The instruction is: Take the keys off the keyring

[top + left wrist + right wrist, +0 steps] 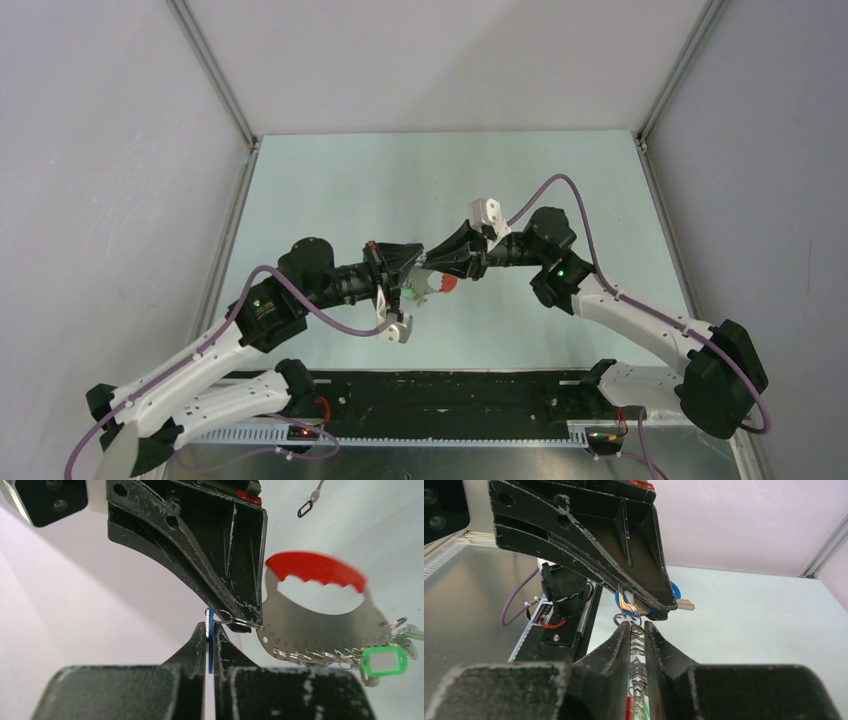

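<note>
The keyring (320, 625) is a flat metal plate with a red plastic arch (315, 566), held off the table where my two grippers meet. Several keys on small rings line its lower edge, one with a green tag (384, 661). My left gripper (210, 627) is shut on a blue-tagged key (210, 652), which a small ring (235, 620) links to the plate's corner. My right gripper (637, 626) is closing on the keyring (638, 667), seen edge-on between its fingers. In the top view the keyring (447, 284) hangs between the left gripper (410, 268) and the right gripper (432, 272).
A lone silver key with a black tag (305, 509) lies on the pale green table (330, 190) beyond the grippers. White walls with metal corner posts (212, 65) enclose the table. A black rail (450, 390) with the arm bases runs along the near edge.
</note>
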Robot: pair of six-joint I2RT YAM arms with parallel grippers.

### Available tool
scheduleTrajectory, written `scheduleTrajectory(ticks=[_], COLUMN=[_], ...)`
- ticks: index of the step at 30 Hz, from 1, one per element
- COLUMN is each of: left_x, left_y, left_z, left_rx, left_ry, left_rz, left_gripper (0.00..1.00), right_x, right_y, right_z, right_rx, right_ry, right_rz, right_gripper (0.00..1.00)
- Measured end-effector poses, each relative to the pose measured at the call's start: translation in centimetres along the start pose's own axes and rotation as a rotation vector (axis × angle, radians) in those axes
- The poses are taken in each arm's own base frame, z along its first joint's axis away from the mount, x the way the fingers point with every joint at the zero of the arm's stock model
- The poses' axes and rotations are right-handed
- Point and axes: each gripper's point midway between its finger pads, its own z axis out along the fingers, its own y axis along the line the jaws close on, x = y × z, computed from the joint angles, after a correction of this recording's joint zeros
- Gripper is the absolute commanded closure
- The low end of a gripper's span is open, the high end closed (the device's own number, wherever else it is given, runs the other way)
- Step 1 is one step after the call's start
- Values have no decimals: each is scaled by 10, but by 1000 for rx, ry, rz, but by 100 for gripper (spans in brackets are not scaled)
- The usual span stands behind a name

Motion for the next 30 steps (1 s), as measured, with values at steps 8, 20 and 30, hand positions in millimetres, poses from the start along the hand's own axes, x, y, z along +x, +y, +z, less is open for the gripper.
scheduleTrajectory(ticks=[8, 20, 30], left_x=[0, 0, 6], left_y=[-1, 2, 4], left_z=[0, -3, -4], left_rx=[3, -10, -23], left_ry=[-2, 7, 36], left_rz=[-1, 4, 5], left_gripper=[100, 100, 100], right_x=[-1, -4, -7], right_y=[0, -3, -29], right_z=[1, -4, -10], right_rx=[-2, 47, 192], right_ry=[-7, -15, -91], right_rz=[8, 209, 660], right_gripper=[100, 100, 100])
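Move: The ring joining the blue key tag to the upper corner of the metal keyring plate is between the right hand's half-open fingers, level with them and about 1 cm left. From the left hand, which holds the tag, it is some 2 cm right, 1 back and 1 below. From the right hand, the tag is roughly 3 cm left and 1 forward and up; the red handle is about 4 back, 4 right and 9 below, the green tag some 6 back, 3 left and 14 below. The right hand first stays in place and shuts its fingers, pinching the ring end at the keyring plate's upper corner. Keeping that pinch, it rolls about its own finger line by some 40 degrees, upper side going forward, and swings forward about 3 cm and a touch right past the left fingertips, while the left hand stays almost still with its grip kept on the blue tag. ##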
